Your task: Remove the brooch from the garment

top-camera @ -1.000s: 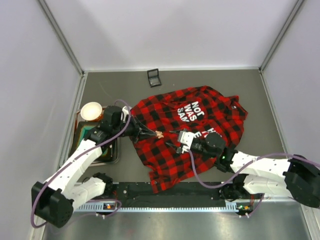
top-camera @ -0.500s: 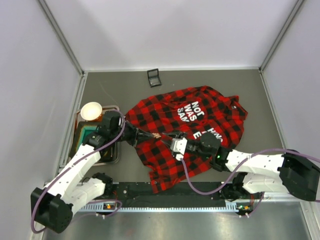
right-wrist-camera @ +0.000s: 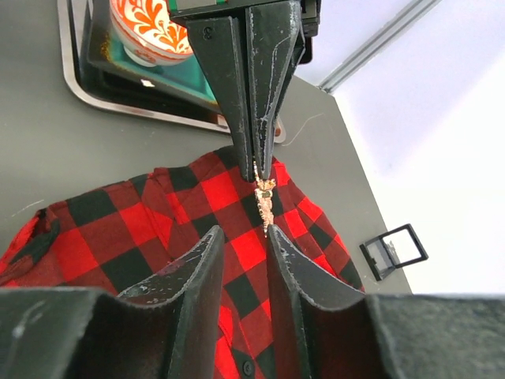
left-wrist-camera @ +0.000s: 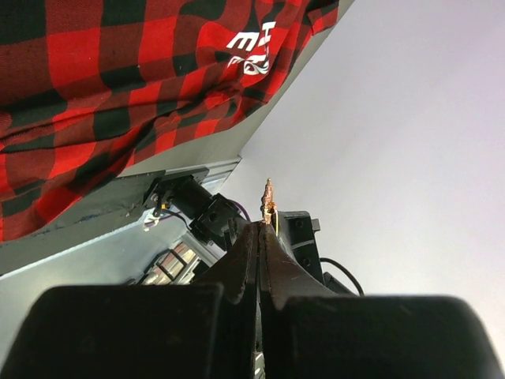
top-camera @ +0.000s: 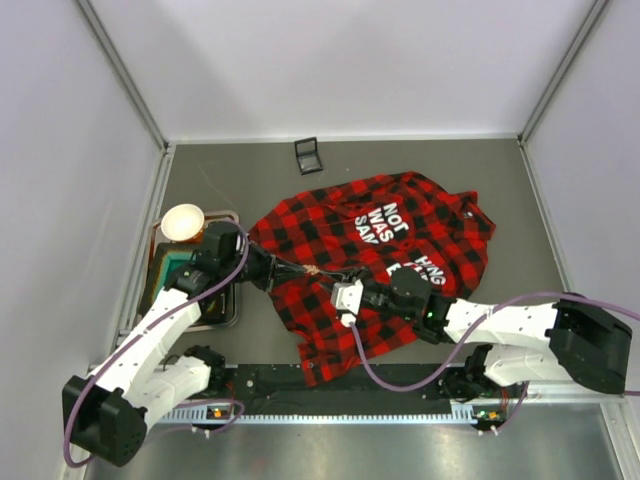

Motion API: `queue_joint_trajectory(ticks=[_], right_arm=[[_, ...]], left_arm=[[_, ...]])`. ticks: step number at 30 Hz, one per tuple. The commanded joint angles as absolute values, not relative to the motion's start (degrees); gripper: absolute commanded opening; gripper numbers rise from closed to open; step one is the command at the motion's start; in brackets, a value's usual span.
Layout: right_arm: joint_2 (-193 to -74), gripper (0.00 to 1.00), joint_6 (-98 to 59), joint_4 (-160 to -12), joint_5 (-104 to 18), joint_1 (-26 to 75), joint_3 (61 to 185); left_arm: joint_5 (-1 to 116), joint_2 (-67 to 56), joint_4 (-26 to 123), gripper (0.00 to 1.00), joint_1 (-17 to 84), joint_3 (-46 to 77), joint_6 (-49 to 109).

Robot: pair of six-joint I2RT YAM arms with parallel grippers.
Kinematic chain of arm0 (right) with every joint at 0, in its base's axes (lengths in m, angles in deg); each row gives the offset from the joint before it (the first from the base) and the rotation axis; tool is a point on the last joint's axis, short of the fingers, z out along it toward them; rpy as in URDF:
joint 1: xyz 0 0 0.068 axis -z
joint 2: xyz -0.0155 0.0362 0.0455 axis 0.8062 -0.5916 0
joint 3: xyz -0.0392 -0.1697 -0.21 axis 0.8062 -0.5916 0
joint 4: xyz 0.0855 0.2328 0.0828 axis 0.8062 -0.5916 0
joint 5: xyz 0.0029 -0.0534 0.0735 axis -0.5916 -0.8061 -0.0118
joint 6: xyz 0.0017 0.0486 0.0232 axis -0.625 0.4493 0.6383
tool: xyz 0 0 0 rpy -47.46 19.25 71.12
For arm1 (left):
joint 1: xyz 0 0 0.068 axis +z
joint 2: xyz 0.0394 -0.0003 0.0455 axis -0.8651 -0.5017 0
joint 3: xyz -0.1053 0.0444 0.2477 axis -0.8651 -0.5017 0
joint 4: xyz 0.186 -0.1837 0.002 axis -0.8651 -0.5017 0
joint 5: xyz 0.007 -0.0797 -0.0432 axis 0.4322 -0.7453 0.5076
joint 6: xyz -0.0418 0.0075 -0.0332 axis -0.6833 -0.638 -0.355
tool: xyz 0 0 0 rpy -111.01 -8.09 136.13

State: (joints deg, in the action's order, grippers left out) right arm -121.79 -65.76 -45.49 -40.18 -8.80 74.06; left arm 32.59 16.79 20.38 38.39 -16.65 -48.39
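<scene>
The garment (top-camera: 400,235), a red-and-black plaid shirt with white lettering, lies spread mid-table. My left gripper (top-camera: 302,268) hovers over its left part, shut on the brooch (top-camera: 316,270), a tiny coppery sparkly pin. In the left wrist view the brooch (left-wrist-camera: 268,197) sticks out past my left gripper (left-wrist-camera: 263,227) in the air, with no cloth on it. My right gripper (right-wrist-camera: 245,233) faces it tip to tip, jaws narrowly apart and holding nothing. The brooch (right-wrist-camera: 266,201) hangs just beyond its fingers, its lower end touching the right finger's tip.
A metal tray (top-camera: 225,310) holds an orange-patterned bowl (top-camera: 183,222) at the table's left edge, under my left arm. A small black square box (top-camera: 309,155) stands open near the back wall. The right arm lies across the shirt's lower hem.
My right gripper has slid left across the shirt to meet the left one, and its jaws have narrowed. The left gripper stayed nearly in place, still holding the brooch.
</scene>
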Motion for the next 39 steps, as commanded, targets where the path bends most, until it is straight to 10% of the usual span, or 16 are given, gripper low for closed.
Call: queue_joint_trajectory(ticks=[1,23,39], right_arm=[[-122.92,0.27,-67.01,-41.87,-41.36,-9.91,77.18],[-125.64,0.0,-71.14,-40.37,-48.48,-12.54,78.5],[-125.38,0.0,-66.31,-39.67,-54.37,-12.46,79.11]], left_arm=[[32.09,17.92,21.4,0.0,38.71,-16.21,-49.25],[29.81,18.19,24.12,0.0,38.71,-18.41,-51.27],[27.26,19.59,35.11,0.0,38.62,-23.5,-52.68]])
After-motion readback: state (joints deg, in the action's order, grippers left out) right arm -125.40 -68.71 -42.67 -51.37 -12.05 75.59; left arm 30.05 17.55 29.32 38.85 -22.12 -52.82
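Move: The brooch, still held in the shut left fingers, sticks out about 1 cm ahead, 2 cm right and 1 cm below the left hand point. From the half-open right hand it lies roughly 2 cm left and 1 cm ahead, level with it. The garment's middle is some 20 cm below the right hand, about 8 cm ahead and 12 cm to its right; the tray is roughly 29 cm left and 7 cm ahead. Ease the right gripper forward and slightly left, about 1 cm, towards the brooch's free end while closing its part-open fingers fully, to pinch that end. Once shut, carry the hand a little farther forward, turning it clockwise to about 8 degrees in all. Keep the left fingers shut on the brooch and nearly still, letting that hand roll about 5 degrees. ##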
